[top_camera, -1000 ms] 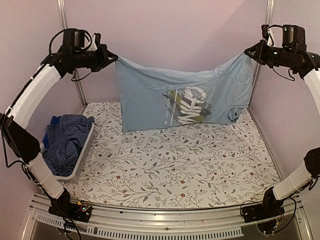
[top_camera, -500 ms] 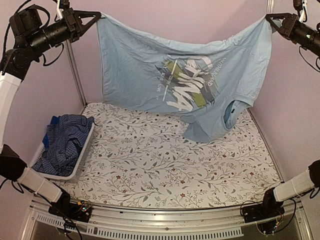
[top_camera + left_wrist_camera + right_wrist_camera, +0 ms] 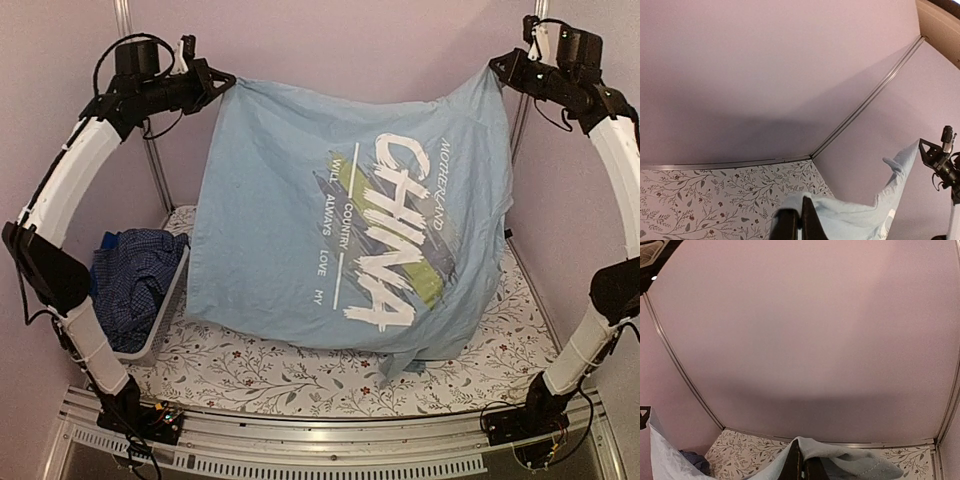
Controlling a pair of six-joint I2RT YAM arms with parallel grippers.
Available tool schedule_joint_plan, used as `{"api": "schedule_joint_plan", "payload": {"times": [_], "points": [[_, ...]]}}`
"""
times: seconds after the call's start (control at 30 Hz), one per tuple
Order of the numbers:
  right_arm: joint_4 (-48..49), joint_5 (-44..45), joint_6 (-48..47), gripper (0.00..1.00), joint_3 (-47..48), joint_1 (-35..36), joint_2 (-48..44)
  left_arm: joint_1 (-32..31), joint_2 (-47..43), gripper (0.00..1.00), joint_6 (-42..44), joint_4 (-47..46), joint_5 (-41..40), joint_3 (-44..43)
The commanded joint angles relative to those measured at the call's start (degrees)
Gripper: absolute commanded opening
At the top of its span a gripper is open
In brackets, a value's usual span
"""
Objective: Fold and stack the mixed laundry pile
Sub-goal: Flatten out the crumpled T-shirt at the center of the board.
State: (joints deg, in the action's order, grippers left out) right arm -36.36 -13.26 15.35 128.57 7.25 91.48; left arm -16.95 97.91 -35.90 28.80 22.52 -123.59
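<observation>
A light-blue shirt (image 3: 300,230) with a white and green "CHINA" print hangs spread in the air, high over the table. My left gripper (image 3: 222,82) is shut on its upper left corner, my right gripper (image 3: 497,72) shut on its upper right corner. The lower hem hangs close to the floral table (image 3: 300,375) near the front. In the left wrist view the shut fingers (image 3: 810,220) pinch the light-blue cloth (image 3: 860,217). In the right wrist view the dark fingers (image 3: 796,462) clamp the same cloth (image 3: 840,460). The rest of the laundry pile, a dark blue checked shirt (image 3: 135,280), lies in the basket.
A white plastic basket (image 3: 165,305) stands at the table's left edge. Pale purple walls with metal posts (image 3: 125,25) close in the back and sides. An aluminium rail (image 3: 320,440) runs along the front, between the arm bases.
The shirt has swung toward the camera and now hangs flat with its print facing forward. Both grippers are slightly higher, still holding the corners.
</observation>
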Motion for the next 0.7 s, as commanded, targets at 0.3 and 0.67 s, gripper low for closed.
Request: {"api": "schedule_joint_plan", "payload": {"times": [0.3, 0.67], "points": [[24.88, -8.32, 10.50, 0.00, 14.43, -6.72, 17.40, 5.75, 18.87, 0.00, -9.11, -24.59, 9.81, -20.62], [37.23, -18.40, 8.64, 0.00, -9.40, -6.72, 13.85, 6.79, 7.22, 0.00, 0.63, -33.49, 8.75, 16.30]]}}
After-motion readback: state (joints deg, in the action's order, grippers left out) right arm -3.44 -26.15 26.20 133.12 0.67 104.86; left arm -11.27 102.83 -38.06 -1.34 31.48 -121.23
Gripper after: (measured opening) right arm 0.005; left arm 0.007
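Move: I hold the light-blue T-shirt high by two corners, the cloth spread between my hands; its middle hangs about 25 cm below them and some 8 cm back, roughly 27 cm right of my left hand and 28 cm left of my right. The board's centre lies about 22 cm right, 6 cm back and 50 cm below my left hand, and 33 cm left, 4 cm back and 55 cm below my right. From my left hand, the laundry basket is some 23 cm left, 10 cm back, 45 cm down. Keeping both corners pinched and the top edge stretched between them, I whip my two hands forward about 13 cm together in a dip of some 8 cm, then snap them up well above where they began while drawing them partway back, my wrists tipping the fingers up by around 30 degrees from the low point. ##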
